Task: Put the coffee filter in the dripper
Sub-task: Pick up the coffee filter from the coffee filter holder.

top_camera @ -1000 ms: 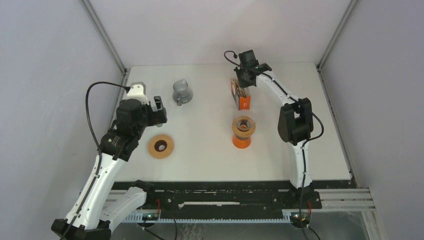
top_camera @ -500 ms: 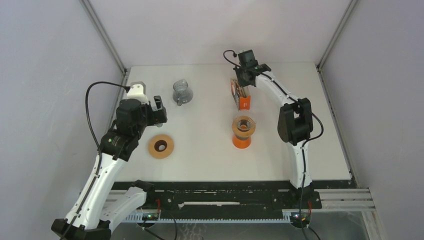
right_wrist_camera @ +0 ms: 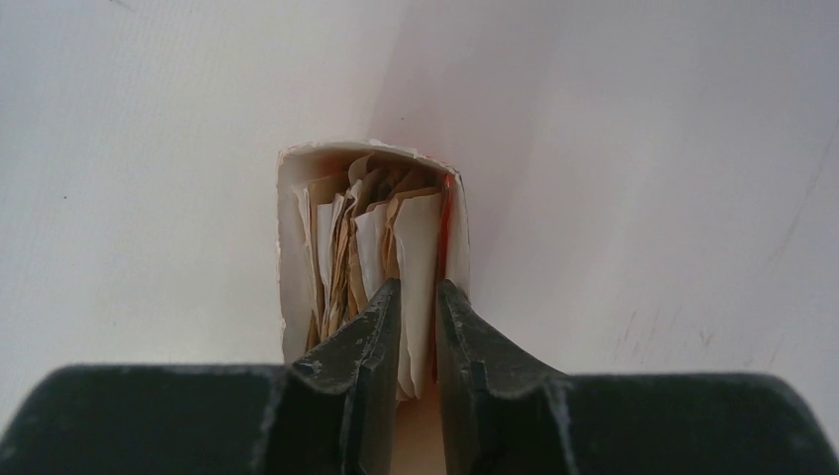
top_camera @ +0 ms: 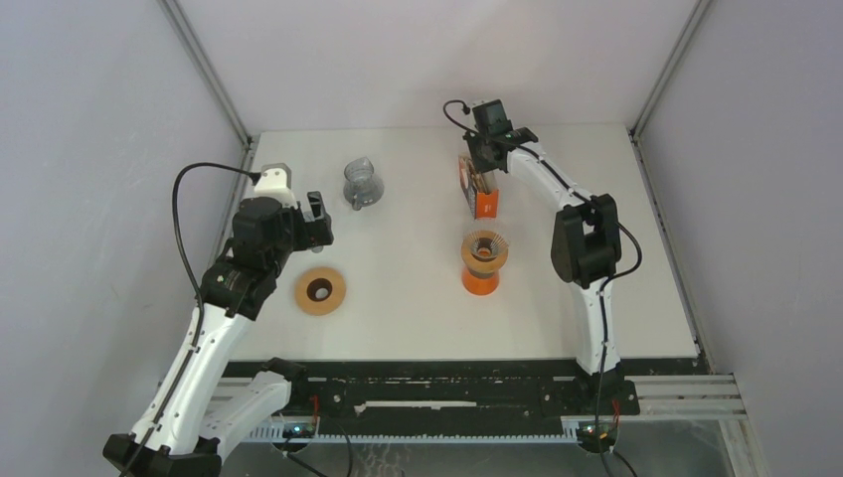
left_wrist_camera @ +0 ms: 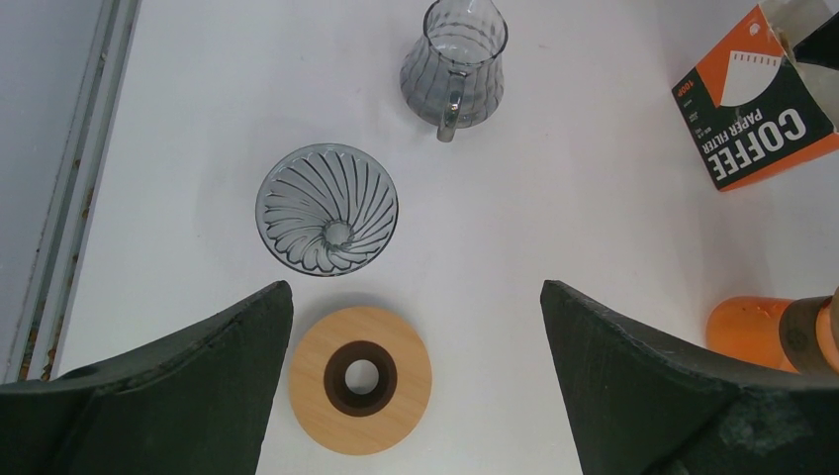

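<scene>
Coffee filters [right_wrist_camera: 368,242], white and brown, stand packed in an open orange box [top_camera: 482,191], which the left wrist view shows lettered COFFEE PAPER FILTER [left_wrist_camera: 757,109]. My right gripper [right_wrist_camera: 419,292] points down into the box mouth. Its jaws are a narrow gap apart, with the edge of a white filter between them, not pinched. The glass dripper [left_wrist_camera: 327,209], a ribbed cone, sits on the table by itself. My left gripper [left_wrist_camera: 416,297] hovers wide open above it and holds nothing. From above, the left gripper [top_camera: 316,231] hides the dripper.
A wooden ring [top_camera: 319,290] with a dark centre hole lies in front of the dripper. Behind it is a glass carafe [top_camera: 362,184]. An orange stand [top_camera: 483,263] with a ribbed cone on top rises just in front of the filter box.
The right gripper has shifted slightly over the filter box. The left arm and the table objects have not moved.
</scene>
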`<state>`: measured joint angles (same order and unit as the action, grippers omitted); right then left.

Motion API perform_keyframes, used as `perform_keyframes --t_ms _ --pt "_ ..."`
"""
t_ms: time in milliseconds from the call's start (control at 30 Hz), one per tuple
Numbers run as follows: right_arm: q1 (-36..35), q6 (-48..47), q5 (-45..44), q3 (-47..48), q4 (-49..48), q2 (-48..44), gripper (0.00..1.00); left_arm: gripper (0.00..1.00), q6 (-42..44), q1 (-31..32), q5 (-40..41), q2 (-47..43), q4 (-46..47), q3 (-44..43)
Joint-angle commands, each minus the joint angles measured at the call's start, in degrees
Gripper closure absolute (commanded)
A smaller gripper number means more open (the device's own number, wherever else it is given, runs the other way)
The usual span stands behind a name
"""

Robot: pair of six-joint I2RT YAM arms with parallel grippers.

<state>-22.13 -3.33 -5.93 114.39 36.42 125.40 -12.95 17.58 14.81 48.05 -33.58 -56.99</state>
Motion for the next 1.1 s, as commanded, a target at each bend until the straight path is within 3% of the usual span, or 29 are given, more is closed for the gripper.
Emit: perform_keyframes --t_ms 0,433,700,1067 --pt "-0.04 0.11 -0.57 1.05 -2.15 0.79 0.73 0.00 1.30 -0.62 -0.57 -0.16 2.19 0.82" --pt "-0.69 -1.06 -3.99 1.44 -1.89 1.73 0.79 0.00 1.26 -0.71 -1.00 -0.03 2.31 0.92" --pt "-0.98 -1.17 -2.99 2.51 -0.32 -0.71 0.99 0.00 1.18 -0.71 -1.26 0.01 2.45 0.92" --pt "-1.05 -0.81 -1.00 2.20 1.23 -6.34 1.00 0.00 1.10 -0.71 -1.78 -0.33 2.54 0.92"
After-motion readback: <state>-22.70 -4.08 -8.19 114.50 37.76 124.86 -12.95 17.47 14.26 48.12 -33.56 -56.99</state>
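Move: The coffee filter to be taken is a pale one by the right wall of the filter box, directly under the right fingertips, its middle about 4 cm down. The box's middle is 1 cm left and about 5 cm down. The dripper on its orange carafe stands some 16 cm back, 1 cm right and 2 cm higher; the glass server is 23 cm left, 1 cm farther out, 6 cm lower. From the left hand the filter lies some 24 cm ahead, 35 cm right, 18 cm down. The right hand dips about 1.5 cm into the filter box, pinches the pale filter's edge, then rises roughly 2 cm. ##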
